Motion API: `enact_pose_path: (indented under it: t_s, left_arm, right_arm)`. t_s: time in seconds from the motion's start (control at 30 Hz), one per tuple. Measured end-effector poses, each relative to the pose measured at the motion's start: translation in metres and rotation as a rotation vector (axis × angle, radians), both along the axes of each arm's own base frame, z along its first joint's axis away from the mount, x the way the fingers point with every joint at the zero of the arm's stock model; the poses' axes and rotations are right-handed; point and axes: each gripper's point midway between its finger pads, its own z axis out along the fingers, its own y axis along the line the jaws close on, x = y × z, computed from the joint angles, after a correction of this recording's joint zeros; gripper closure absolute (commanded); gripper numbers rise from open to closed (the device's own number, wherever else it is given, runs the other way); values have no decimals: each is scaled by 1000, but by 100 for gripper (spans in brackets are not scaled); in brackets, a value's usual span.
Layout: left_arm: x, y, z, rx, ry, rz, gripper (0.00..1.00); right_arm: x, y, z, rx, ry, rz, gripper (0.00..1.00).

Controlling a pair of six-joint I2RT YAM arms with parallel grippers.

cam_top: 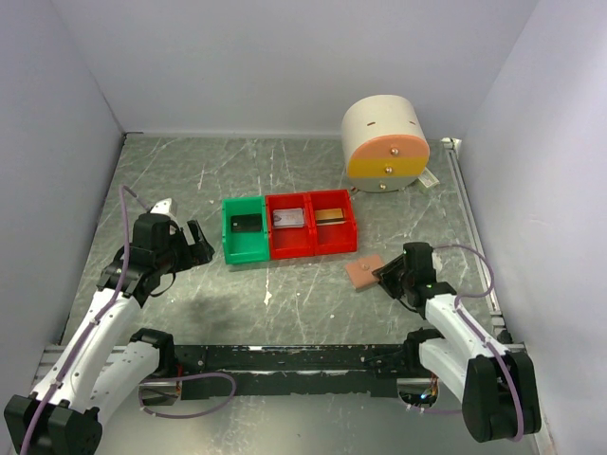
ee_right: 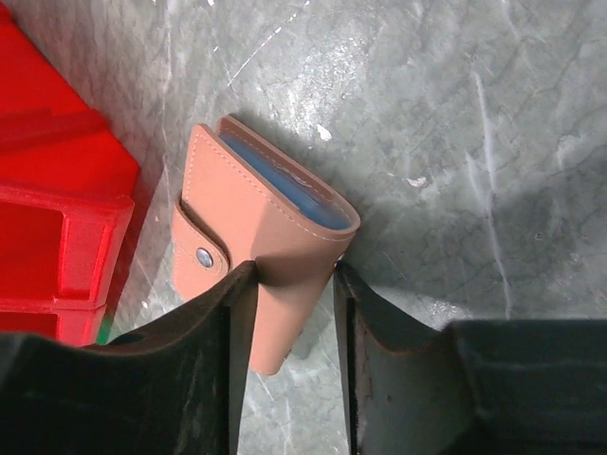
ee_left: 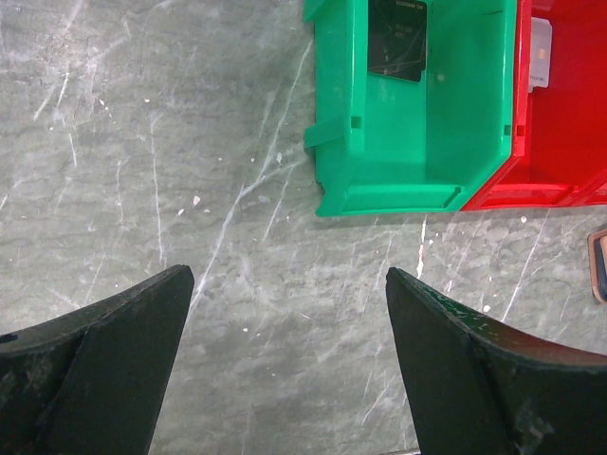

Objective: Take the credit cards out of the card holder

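The tan leather card holder (cam_top: 363,272) lies on the table just right of the bins, folded, with its blue lining showing at the edge (ee_right: 266,204). My right gripper (cam_top: 391,272) (ee_right: 294,270) is closing on its near end, one finger on each side. A dark credit card (cam_top: 245,224) (ee_left: 398,38) lies in the green bin (cam_top: 245,250). A silver one (cam_top: 288,217) lies in the middle red bin (cam_top: 290,248), and a gold one (cam_top: 330,214) in the right red bin (cam_top: 338,244). My left gripper (cam_top: 187,234) (ee_left: 289,275) hangs open and empty left of the green bin.
A big cream cylinder with an orange band (cam_top: 384,142) stands at the back right. White walls close the table on three sides. The three bins sit in a row in the middle.
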Motion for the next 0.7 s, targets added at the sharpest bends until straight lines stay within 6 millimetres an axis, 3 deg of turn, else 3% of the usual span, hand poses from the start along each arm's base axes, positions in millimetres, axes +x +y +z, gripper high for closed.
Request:
enact_pose_path:
  t_s: [0.17,0.47,0.7]
  left_arm:
    - [0,0,0,-1,3,2,5]
    - [0,0,-1,-1,5,1,5]
    - [0,0,-1,-1,6,1,5]
  right_arm:
    - [-4,0,-3,5,-19,2,85]
    - [-1,9,0,8,-36,86,88]
    - [-6,37,13,53,-61,334,91]
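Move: The card holder's middle lies about 3 cm left of the right hand and 1 cm ahead, some 1 cm lower, with its near right edge already between the half-open fingers. The right red bin stands roughly 13 cm ahead and 10 cm left of this hand, the middle red bin 12 cm ahead and 20 cm left. From the left hand the card holder is about 39 cm right, 2 cm back and 13 cm down. The right fingers pinch the card holder's edge, then swing it left about 4 cm, some 20 degrees counter-clockwise. ##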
